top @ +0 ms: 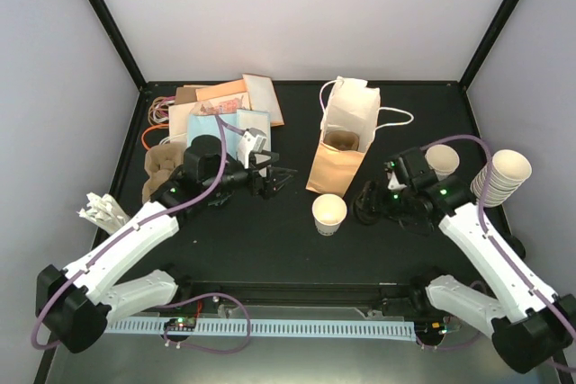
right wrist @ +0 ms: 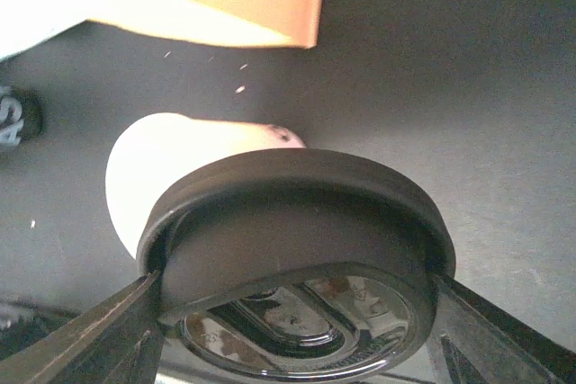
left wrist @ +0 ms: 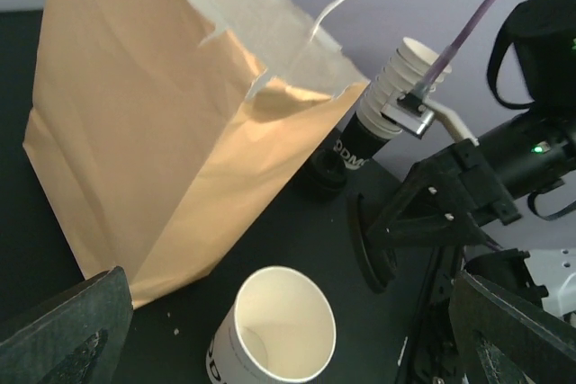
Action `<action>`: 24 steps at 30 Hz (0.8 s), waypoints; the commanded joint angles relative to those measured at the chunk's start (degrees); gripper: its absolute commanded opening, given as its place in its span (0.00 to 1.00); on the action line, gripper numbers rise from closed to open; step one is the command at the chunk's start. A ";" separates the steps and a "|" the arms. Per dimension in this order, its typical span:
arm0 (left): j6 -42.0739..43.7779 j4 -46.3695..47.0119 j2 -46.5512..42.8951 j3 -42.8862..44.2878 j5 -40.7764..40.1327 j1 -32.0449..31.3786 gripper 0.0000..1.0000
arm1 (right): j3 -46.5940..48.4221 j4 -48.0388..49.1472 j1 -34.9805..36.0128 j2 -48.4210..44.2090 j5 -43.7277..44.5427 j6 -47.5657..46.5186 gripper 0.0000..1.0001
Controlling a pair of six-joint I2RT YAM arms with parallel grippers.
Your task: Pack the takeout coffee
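Observation:
The takeout coffee cup (top: 329, 214) stands upright mid-table, white with black lettering, its top open and no lid on it. In the left wrist view the cup (left wrist: 274, 334) sits just ahead of and between the wide-spread fingers of my left gripper (left wrist: 288, 352), which is open and empty. My right gripper (top: 367, 202) is shut on a round black lid (right wrist: 297, 222), pinched at its rim from both sides. The lid (left wrist: 373, 249) hangs tilted on edge just right of the cup, and the cup (right wrist: 171, 168) shows as a pale blur behind it.
A brown and white paper bag (top: 346, 137) with handles stands open behind the cup. Stacked lidless cups (top: 499, 177) and another cup (top: 442, 161) are at the right. A cardboard carrier (top: 162, 173), paper sleeves (top: 225, 105) and rubber bands (top: 157, 114) lie at the back left.

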 commanded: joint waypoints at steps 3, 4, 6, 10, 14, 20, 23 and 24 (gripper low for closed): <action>-4.01 -2.21 1.69 -1.12 1.07 -0.34 0.99 | 7.01 0.46 11.09 5.60 0.94 1.67 0.77; -4.70 -2.34 1.49 -1.61 0.07 -0.34 0.99 | 8.19 0.09 12.97 6.80 2.09 1.57 0.77; -6.49 -1.84 0.99 -2.96 -1.63 -0.34 0.99 | 10.21 -0.60 16.53 9.27 4.10 1.28 0.77; -8.78 0.74 0.97 -5.18 0.36 -0.30 0.99 | 15.19 -3.60 21.42 15.17 9.46 -1.46 0.78; -9.36 0.83 1.71 -5.65 2.68 -0.31 0.99 | 21.14 -8.45 24.78 21.20 15.93 -4.82 0.78; -8.70 1.12 2.04 -6.20 3.87 -0.31 0.99 | 26.44 -13.09 26.32 27.36 20.74 -9.04 0.78; -9.09 2.01 1.86 -7.18 3.70 -0.27 0.99 | 27.15 -13.41 26.37 28.57 20.12 -11.50 0.78; -9.26 2.15 2.02 -7.30 3.63 -0.28 0.99 | 27.44 -13.69 26.34 29.07 19.90 -12.08 0.78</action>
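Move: The right hand already grips the black lid, with the open coffee cup about 10 cm to its left, roughly level with it fore and aft, and some 9 cm below. The paper bag stands about 15 cm ahead of that hand and 6 cm to its left; a spare cup is 12 cm ahead and 20 cm to its right. From the empty left hand the coffee cup lies about 14 cm right, 4 cm back and 22 cm down. Still pinching the lid by its sides, the right hand swings about 9 cm left towards the coffee cup and slows to a stop with the lid over the cup's right part, its left side dipping and its wrist turning counter-clockwise, each by some 25 degrees. The left hand, fingers wide open, sinks about 6 cm towards the cup, rolling slightly. ##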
